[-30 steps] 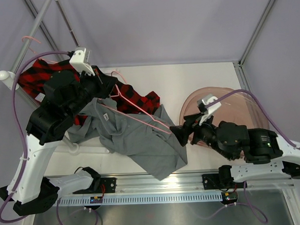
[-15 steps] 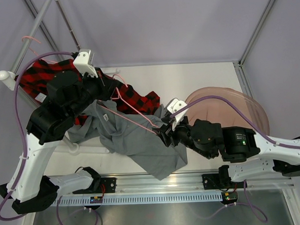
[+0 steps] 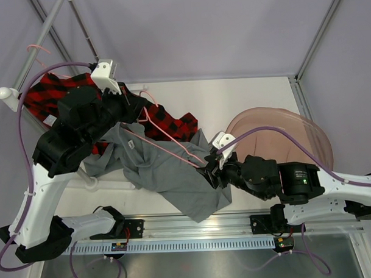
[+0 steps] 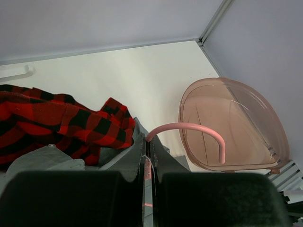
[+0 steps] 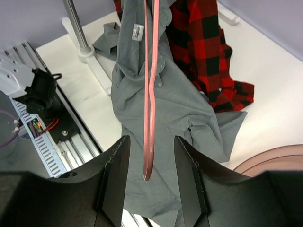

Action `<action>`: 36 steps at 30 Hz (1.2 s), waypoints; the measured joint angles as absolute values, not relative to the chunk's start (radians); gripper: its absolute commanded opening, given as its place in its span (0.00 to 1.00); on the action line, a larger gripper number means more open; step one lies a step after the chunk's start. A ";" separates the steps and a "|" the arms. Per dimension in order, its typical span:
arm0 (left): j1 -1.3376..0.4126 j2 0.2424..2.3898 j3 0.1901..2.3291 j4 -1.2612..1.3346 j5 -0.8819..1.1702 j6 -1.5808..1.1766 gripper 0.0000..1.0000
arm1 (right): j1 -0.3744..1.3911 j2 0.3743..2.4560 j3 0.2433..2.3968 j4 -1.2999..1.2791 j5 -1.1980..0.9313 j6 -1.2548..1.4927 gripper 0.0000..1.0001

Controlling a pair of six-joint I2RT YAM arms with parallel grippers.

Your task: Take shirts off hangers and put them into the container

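Note:
My left gripper (image 3: 137, 110) is shut on a pink wire hanger (image 3: 173, 139) just below its hook (image 4: 189, 127), its fingertips (image 4: 148, 146) pressed together on the wire. The hanger slopes down to the right, with the grey shirt (image 3: 168, 173) draped under it. The red-and-black plaid shirt (image 3: 173, 124) lies behind, partly on the table. My right gripper (image 3: 211, 171) stands open round the hanger's lower end (image 5: 147, 172); the wire hangs between its fingers with a gap on each side, the grey shirt (image 5: 180, 109) below it. The pinkish container (image 3: 276, 126) stands at the right, with nothing in it.
A grey rail pole (image 3: 48, 34) runs up the left with another pink hanger (image 3: 36, 49) on it. The stand's post (image 5: 75, 23) and white foot (image 3: 108, 181) sit by the grey shirt. The arms' base rail (image 3: 194, 227) borders the near edge.
My right arm has swung left from the container to the hanger's lower end, and its jaws have narrowed. The left arm and the hanger have barely shifted.

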State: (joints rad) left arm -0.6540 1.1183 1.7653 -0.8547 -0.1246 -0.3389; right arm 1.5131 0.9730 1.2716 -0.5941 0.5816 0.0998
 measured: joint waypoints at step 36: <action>-0.657 0.752 0.967 -0.786 -0.429 -0.674 0.93 | 1.512 0.798 1.430 -0.781 0.591 0.208 0.00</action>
State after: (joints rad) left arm -0.6567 0.7521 0.9668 -0.7864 -0.4294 -0.6739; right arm 1.5120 0.7982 1.4303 -0.7807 0.5907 0.2081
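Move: The grey shirt's middle lies about 38 cm below the left hand, some 4 cm back and 2 cm right; the left fingers still hold the bare hanger by its neck. The plaid shirt's loose end is about 11 cm ahead of that hand, 4 cm right and 40 cm down. The hanger's near end sits between the open right fingers, about 1 cm below their midpoint. From the right hand the container is roughly 28 cm right, 14 cm ahead, 32 cm down. Sinking barely 2 cm, the right hand closes on the hanger's near end, then draws it right and up, about 8 cm each way, fingertips tilting slightly upward. The left fingers open wide, let go of the hanger's neck, back off left and rearward, then plunge about 20 cm towards the grey shirt, tipping down and turning counter-clockwise some 20 degrees. ##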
